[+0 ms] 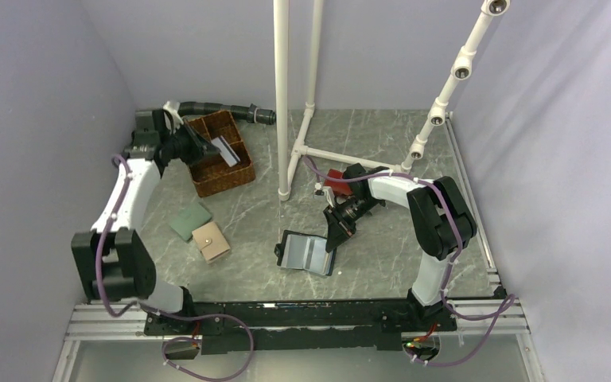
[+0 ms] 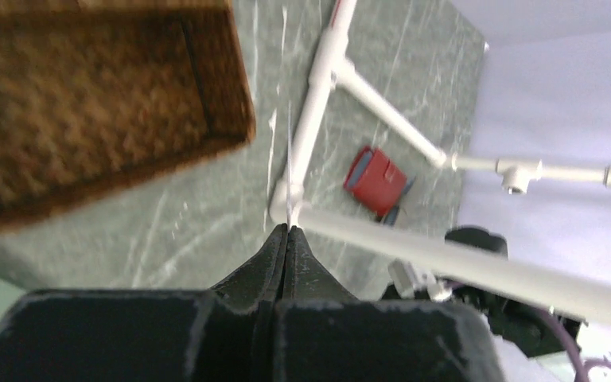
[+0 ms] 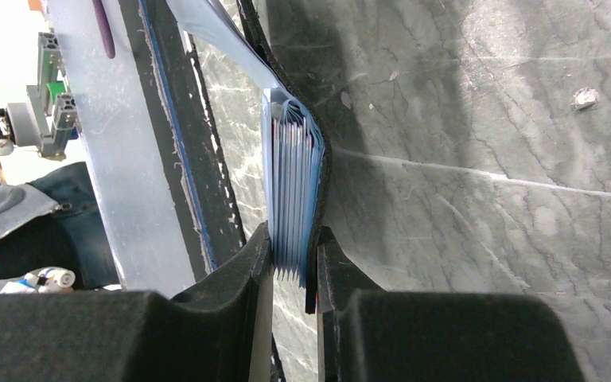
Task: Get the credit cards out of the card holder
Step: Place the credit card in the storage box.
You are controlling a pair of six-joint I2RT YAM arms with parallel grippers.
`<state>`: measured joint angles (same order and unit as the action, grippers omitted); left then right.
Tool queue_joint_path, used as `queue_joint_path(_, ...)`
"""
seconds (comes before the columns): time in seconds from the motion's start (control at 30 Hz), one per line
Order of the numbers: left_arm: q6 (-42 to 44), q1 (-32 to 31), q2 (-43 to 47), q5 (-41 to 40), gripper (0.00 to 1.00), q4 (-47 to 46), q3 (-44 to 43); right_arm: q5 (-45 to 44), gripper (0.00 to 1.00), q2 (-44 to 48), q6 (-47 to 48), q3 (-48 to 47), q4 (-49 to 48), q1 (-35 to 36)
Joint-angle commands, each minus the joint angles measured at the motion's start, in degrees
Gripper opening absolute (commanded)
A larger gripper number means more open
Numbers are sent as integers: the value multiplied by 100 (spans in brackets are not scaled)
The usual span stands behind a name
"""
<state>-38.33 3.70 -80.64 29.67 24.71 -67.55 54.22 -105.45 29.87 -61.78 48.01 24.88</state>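
The card holder (image 1: 305, 253) lies open on the table, black-edged with a light blue inside. My right gripper (image 1: 335, 237) is shut on its right edge. In the right wrist view the fingers (image 3: 294, 240) pinch the holder's stacked blue pockets (image 3: 290, 183) and black cover. My left gripper (image 1: 210, 146) hangs over the wicker basket (image 1: 231, 179), shut on a credit card (image 1: 225, 150), pale with a dark stripe. In the left wrist view (image 2: 288, 229) the card shows only as a thin edge (image 2: 289, 187). No orange-yellow card shows.
A green wallet (image 1: 188, 220) and a beige wallet (image 1: 211, 242) lie left of the holder. A red wallet (image 1: 335, 180) lies behind the right gripper and shows in the left wrist view (image 2: 375, 178). A white pipe frame (image 1: 283, 103) stands mid-table. A black hose (image 1: 223, 109) lies behind the basket.
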Motion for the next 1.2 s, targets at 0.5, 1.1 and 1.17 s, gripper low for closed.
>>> queue_joint_path(0.5,1416,775,-3685,683,0,996,-3746,-954,4,362,744,196,-376,-61)
queue_joint_path(1.1,1415,713,-1898,1265,0,120,-1385,-607,4,253,827,131,-310,-55)
queue_joint_path(1.17,1039,705,-1724,1177,0,-285,-1007,-608,4,263,829,154,-315,-56)
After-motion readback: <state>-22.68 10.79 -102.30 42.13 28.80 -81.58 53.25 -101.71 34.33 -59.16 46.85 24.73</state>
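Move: Just ahead of the left hand, which still holds the card, is the storage box's large compartment: its floor's middle is about 13 cm forward, 2 cm left and 20 cm below. The two small compartments lie some 26 cm ahead and 7 cm left; the post's foot is 5 cm ahead and 16 cm right, the green wallet 3 cm back and 9 cm left. From the right hand, the large compartment is roughly 32 cm ahead and 30 cm left. Carrying the pinched card out over the large compartment, the left hand sweeps forward about 14 cm and left about 8 cm, dipping some 7 cm; the card leaves fingers that look shut at both ends of the move. The hand then draws back some 8 cm and right about 5 cm, rising slightly and turning roughly 15 degrees clockwise. ##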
